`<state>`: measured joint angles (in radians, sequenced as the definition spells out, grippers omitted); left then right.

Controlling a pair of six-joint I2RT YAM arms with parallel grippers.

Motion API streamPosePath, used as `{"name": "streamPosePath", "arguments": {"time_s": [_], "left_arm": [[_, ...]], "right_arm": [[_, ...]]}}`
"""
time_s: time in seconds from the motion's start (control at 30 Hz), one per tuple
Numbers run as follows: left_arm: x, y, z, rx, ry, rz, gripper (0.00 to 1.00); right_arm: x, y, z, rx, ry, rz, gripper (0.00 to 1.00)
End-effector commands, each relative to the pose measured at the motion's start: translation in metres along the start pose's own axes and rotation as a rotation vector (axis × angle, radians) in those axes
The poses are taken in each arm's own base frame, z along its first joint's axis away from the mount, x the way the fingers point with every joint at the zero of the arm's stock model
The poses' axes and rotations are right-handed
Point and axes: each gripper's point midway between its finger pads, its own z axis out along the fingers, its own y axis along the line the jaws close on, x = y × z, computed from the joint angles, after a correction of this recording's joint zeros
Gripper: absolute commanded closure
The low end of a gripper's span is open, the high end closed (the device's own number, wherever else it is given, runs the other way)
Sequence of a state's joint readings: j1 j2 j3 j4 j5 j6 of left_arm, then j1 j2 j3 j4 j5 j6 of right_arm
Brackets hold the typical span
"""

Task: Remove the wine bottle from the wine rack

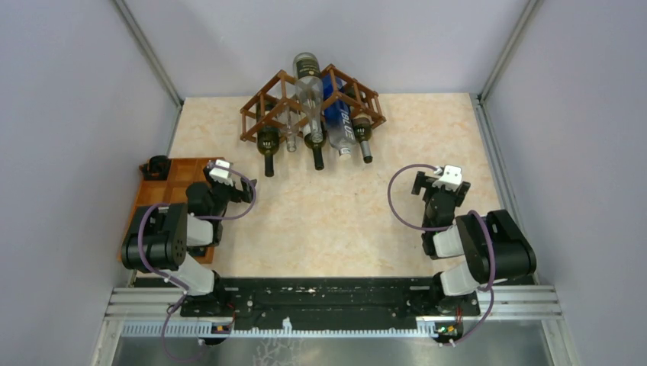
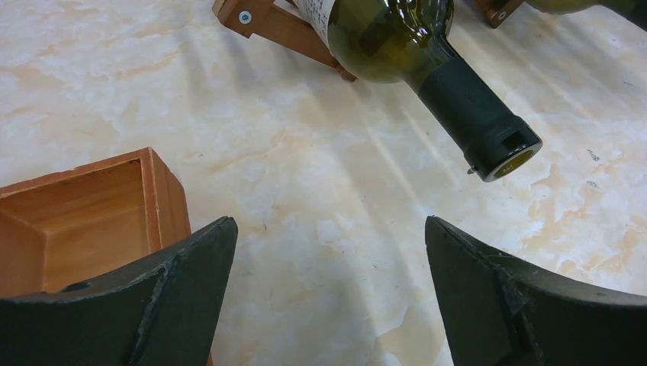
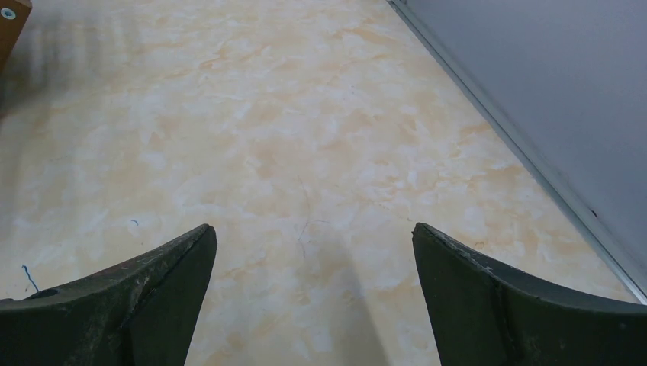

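Observation:
The brown wooden lattice wine rack stands at the back middle of the table, and several bottles lie in it with their necks toward me. A dark green wine bottle fills the leftmost cell. In the left wrist view its body and black-capped neck lie ahead and to the right, resting on a rack slat. My left gripper is open and empty, short of that neck. My right gripper hovers open and empty over bare table, right of the rack.
A clear bottle lies on top of the rack, with a blue bottle beside it. An orange-brown compartment tray sits under the left arm, a small black object at its far end. Grey walls close in the table's sides.

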<state>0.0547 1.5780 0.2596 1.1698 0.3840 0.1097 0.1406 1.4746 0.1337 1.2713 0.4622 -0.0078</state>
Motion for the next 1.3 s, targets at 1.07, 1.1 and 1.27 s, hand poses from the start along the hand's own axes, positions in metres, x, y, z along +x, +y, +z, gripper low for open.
{"name": "streamPosePath", "arguments": {"time_s": [1.07,1.1,1.27], "left_arm": [[-0.068,-0.006,-0.001,0.174,0.113,-0.060,0.01],[-0.073,-0.007,-0.003,0.205,0.146,-0.085,0.01],[-0.113,-0.017,-0.015,0.360,0.258,-0.226,0.01]], "right_arm": [[-0.109,0.008,-0.006,0.035,0.083,0.439,0.01],[-0.111,0.010,-0.008,0.042,0.115,0.520,0.01],[-0.162,0.058,-0.011,-0.209,0.144,0.638,0.01]]}}
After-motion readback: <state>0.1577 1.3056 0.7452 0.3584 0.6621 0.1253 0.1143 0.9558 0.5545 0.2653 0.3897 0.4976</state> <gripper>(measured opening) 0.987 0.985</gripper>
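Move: The leftmost wine bottle's middle lies about 13 cm ahead and 11 cm right of the left hand, roughly level with it; the middle wine bottle lies some 15 cm ahead and 25 right. The rightmost wine bottle is around 18 cm ahead and 22 left of the right hand, about its height, with the blue bottle some 19 cm ahead and 31 left of that hand. With the racked bottles still out of reach, both empty, open hands leave their rest after a pause and rise about 12 cm: the left dips back 1 cm, then climbs and edges forward, turning some 10 degrees clockwise. The right sinks slightly first, then climbs almost straight up, rolling its left side up nearly 30 degrees and drifting left late on. ##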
